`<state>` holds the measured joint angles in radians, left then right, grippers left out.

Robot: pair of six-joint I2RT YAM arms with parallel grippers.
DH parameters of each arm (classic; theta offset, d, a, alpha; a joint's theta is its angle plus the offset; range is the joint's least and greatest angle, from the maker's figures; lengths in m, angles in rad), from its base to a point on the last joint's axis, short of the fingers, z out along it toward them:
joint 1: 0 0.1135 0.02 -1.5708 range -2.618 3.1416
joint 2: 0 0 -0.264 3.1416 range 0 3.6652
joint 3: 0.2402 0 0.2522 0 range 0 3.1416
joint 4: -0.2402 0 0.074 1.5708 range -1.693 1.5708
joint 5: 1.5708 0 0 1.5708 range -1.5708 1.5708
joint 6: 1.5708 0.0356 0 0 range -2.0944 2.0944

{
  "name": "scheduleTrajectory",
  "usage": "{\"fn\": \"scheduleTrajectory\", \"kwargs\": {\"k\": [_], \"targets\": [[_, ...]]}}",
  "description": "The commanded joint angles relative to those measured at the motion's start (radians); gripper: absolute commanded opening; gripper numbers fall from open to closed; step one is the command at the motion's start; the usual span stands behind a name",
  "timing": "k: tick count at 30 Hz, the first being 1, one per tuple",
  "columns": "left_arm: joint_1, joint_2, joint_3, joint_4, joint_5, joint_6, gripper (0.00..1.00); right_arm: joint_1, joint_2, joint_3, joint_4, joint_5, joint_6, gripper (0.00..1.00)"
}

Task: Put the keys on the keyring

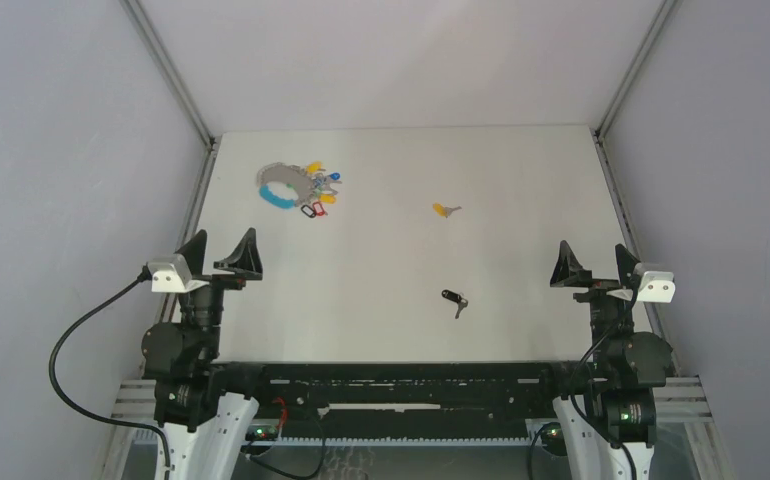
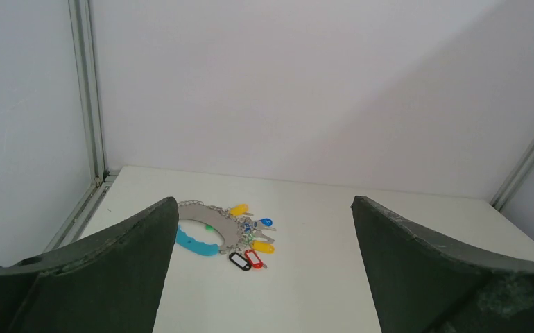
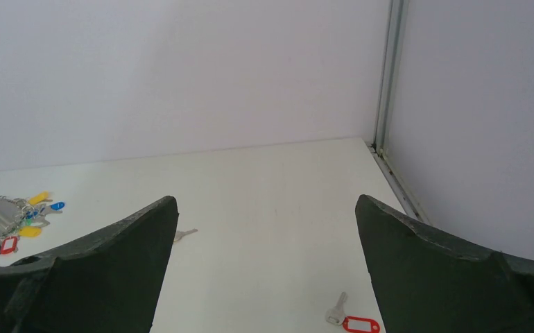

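The keyring, a bunch with a light-blue band, a grey chain loop and many coloured tags, lies at the table's far left; it also shows as the keyring and the keyring. A yellow-tagged key lies right of centre. A black-tagged key lies nearer the arms. A red-tagged key lies by my right finger. Another key's blade pokes out from behind the other finger. My left gripper and right gripper hang open and hold nothing.
Pale walls close the table in on three sides. Aluminium rails run along its left edge and right edge. A black cable loops out from the left arm.
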<state>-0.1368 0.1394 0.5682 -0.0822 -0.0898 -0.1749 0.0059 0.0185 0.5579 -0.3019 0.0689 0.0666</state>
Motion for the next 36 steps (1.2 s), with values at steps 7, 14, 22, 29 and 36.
{"fn": "scheduleTrajectory", "kwargs": {"k": [7, 14, 22, 29, 36], "targets": [[0.008, 0.059, -0.004, 0.050, 0.017, -0.043, 1.00, -0.008, 0.006, -0.004, 0.046, -0.032, 0.012, 1.00], [0.009, 0.229, 0.062, 0.021, 0.009, -0.119, 1.00, -0.006, -0.004, -0.004, 0.042, -0.040, 0.022, 1.00], [0.010, 0.520, 0.137, 0.051, -0.049, -0.252, 1.00, 0.016, -0.030, -0.011, 0.037, -0.041, 0.022, 1.00], [0.024, 0.910, 0.293, 0.076, -0.058, -0.319, 1.00, 0.056, -0.038, -0.021, 0.038, -0.036, 0.012, 1.00], [0.033, 1.279, 0.463, 0.100, -0.065, -0.360, 1.00, 0.087, -0.048, -0.034, 0.039, -0.030, 0.000, 1.00]]}}
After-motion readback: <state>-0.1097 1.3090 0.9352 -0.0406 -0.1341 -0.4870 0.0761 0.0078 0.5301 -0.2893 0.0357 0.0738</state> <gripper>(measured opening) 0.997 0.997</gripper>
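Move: The keyring lies about 34 cm ahead of my left hand, some 3 cm to its left and 32 cm below. Its black tag is nearer, roughly 27 cm ahead and 4 cm right. The loose yellow-tagged key is some 27 cm ahead and 43 cm right; the loose black-tagged key is level with the hand, about 44 cm right. From my right hand the keyring is about 35 cm ahead, 65 cm left and 28 cm below. After a brief pause I swing my empty left hand out and down towards the keyring, about 21 cm forward and 15 cm lower, gathering speed and still travelling at the end. On the way I tip the raised fingers down by some 45 degrees, let the hand's left side dip a little, and keep the fingers wide open. My right hand only eases 2 cm left. ##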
